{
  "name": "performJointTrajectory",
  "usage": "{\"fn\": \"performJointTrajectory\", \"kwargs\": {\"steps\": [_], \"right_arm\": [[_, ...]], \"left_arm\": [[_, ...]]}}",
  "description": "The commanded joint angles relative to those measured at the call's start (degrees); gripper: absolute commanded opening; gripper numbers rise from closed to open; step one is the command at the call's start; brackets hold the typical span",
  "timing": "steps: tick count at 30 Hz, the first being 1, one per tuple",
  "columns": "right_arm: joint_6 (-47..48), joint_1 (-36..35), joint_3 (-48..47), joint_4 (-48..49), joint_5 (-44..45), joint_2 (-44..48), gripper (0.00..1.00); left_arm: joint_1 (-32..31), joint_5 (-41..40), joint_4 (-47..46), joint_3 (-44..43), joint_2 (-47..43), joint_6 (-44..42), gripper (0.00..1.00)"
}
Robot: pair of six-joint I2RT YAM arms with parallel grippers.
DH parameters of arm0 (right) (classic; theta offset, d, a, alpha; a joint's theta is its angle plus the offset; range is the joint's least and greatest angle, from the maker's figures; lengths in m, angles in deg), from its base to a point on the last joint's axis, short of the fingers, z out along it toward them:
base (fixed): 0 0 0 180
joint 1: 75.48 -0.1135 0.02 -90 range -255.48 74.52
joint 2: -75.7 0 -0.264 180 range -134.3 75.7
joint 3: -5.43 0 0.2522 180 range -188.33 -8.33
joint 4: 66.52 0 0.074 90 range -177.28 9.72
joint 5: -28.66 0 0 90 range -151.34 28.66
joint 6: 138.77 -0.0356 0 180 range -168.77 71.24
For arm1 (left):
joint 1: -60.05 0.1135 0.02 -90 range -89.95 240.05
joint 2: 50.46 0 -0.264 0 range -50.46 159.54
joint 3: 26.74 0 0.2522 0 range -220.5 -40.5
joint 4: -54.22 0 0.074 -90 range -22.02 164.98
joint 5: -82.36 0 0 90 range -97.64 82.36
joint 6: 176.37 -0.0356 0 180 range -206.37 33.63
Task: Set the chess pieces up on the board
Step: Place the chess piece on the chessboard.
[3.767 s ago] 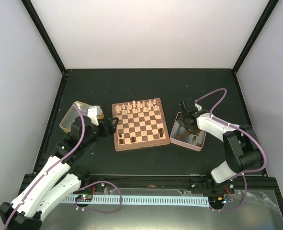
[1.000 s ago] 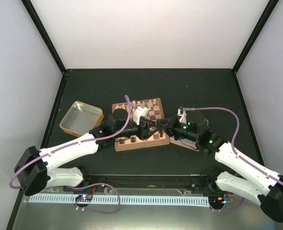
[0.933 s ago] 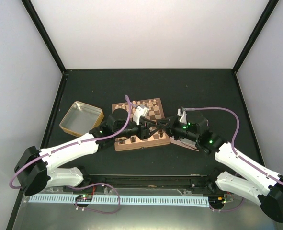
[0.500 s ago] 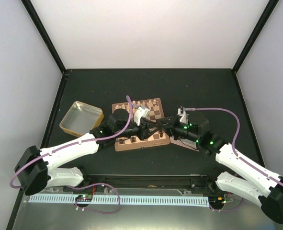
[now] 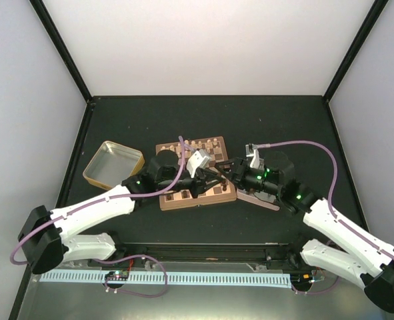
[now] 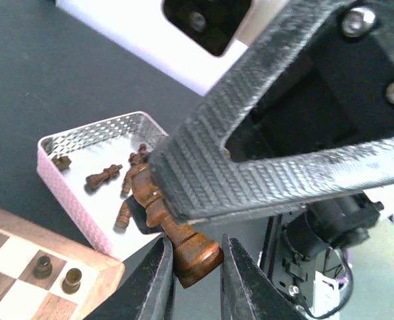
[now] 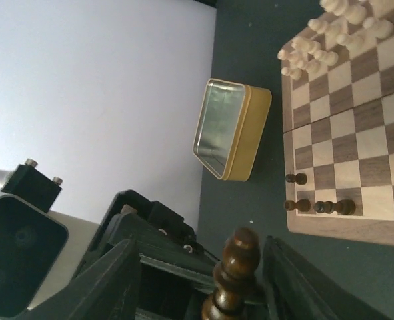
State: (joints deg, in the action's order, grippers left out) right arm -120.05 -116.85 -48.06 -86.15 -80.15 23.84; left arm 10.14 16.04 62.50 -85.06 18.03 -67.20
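Over the board's (image 5: 178, 201) near right part my two grippers meet. A dark brown chess piece (image 6: 150, 197) lies tilted between them. My left gripper (image 6: 194, 267) is shut on its round base. My right gripper (image 7: 202, 253) stands open, its fingers (image 7: 120, 280) wide on either side of the piece's knobbed top (image 7: 240, 257) without touching it. Pale pieces (image 7: 330, 40) crowd the board's far rows. A few dark pawns (image 7: 317, 205) stand along its near edge (image 7: 347, 230).
The pink-rimmed tray (image 6: 70, 180) holds several lying dark pieces (image 6: 103, 178) and sits right of the board, under my right arm (image 5: 287, 190). The yellow-rimmed tin (image 5: 113, 163) stands left of the board.
My left jaws closed on the dark piece's base while my right jaws opened off its top. Both arms came together over the board's right part.
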Motion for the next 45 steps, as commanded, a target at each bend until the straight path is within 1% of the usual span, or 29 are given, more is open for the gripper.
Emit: {"fn": "performJointTrajectory", "kwargs": {"steps": [1,5,10,11,13,15,16,18,19,21,23,28,31,37,40,45], "right_arm": [[9.98,0.49,-3.07,-2.86,-4.51,2.37,0.52],[14.19,1.51,-4.54,-4.84,-9.16,4.09,0.50],[16.72,2.97,-5.68,-6.51,-13.96,7.61,0.42],[16.83,3.11,-5.73,-6.23,-15.28,8.12,0.39],[16.97,3.21,-5.90,-5.38,-19.65,8.60,0.36],[17.70,3.17,-6.46,-5.60,-23.06,8.57,0.37],[18.50,3.14,-6.88,-6.57,-23.84,8.61,0.40],[21.78,3.18,-8.53,-10.84,-22.88,8.61,0.47],[23.03,3.16,-9.30,-12.97,-22.08,8.61,0.48],[23.94,3.16,-9.83,-14.21,-22.41,8.57,0.49],[24.70,3.18,-10.06,-14.62,-23.35,8.17,0.49],[27.57,3.14,-10.18,-15.82,-27.53,7.30,0.46],[28.78,3.16,-9.65,-15.08,-29.87,7.54,0.45],[28.67,3.17,-8.41,-12.90,-33.50,7.30,0.33],[28.81,3.15,-8.26,-12.63,-33.95,7.13,0.32],[28.78,3.14,-8.27,-12.16,-34.38,6.28,0.25]], "left_arm": [[-0.16,7.69,1.20,-1.02,-4.59,-8.57,0.07],[-0.07,13.60,1.77,-0.82,-6.67,-11.25,0.06],[0.12,20.60,3.46,-1.30,-7.97,-13.65,0.06],[0.16,21.95,4.10,-1.47,-8.42,-14.13,0.06],[0.24,23.74,5.41,-2.03,-9.12,-15.14,0.06],[0.31,25.54,6.84,-2.71,-9.64,-16.10,0.06],[0.34,26.32,7.63,-3.25,-9.75,-16.56,0.06],[0.32,28.20,8.59,-3.99,-10.01,-16.93,0.06],[0.34,29.01,8.88,-4.24,-10.09,-16.98,0.06],[0.31,30.37,8.72,-4.50,-10.28,-16.77,0.06],[0.41,31.00,8.73,-4.65,-10.51,-16.72,0.05],[0.68,30.99,8.07,-4.86,-10.74,-16.38,0.05],[0.83,30.71,7.54,-4.91,-10.29,-16.04,0.05],[0.79,30.15,7.43,-4.94,-9.15,-15.50,0.05],[0.82,30.28,7.33,-4.97,-9.04,-15.36,0.05],[0.83,30.29,7.22,-5.04,-9.04,-15.31,0.05]]}}
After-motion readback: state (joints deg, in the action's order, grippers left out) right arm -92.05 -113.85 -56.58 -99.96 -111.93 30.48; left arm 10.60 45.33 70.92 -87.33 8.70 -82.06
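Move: The dark chess piece is pinched in the left fingertips, its middle about 2 cm to the hand's right, and sits within a couple of centimetres of the open right fingers, roughly 1 cm back, left of and below that hand's point. Some 21 cm beneath the left hand lie the board's near-right dark pieces, 1 cm ahead and 3 cm right; the chessboard's middle is 5 cm ahead, 8 cm left, and the pink tray 2 cm ahead, 16 cm right. The chess piece, its base still pinched by the left hand, is drawn back about 10 cm towards the robot and lifted 6 cm, off the board's near edge, while that hand swings some 30 degrees clockwise. The right hand follows back and up alongside, turning counter-clockwise and tipping its fingers upward, and closes them to about half their gap around the piece's head end. ##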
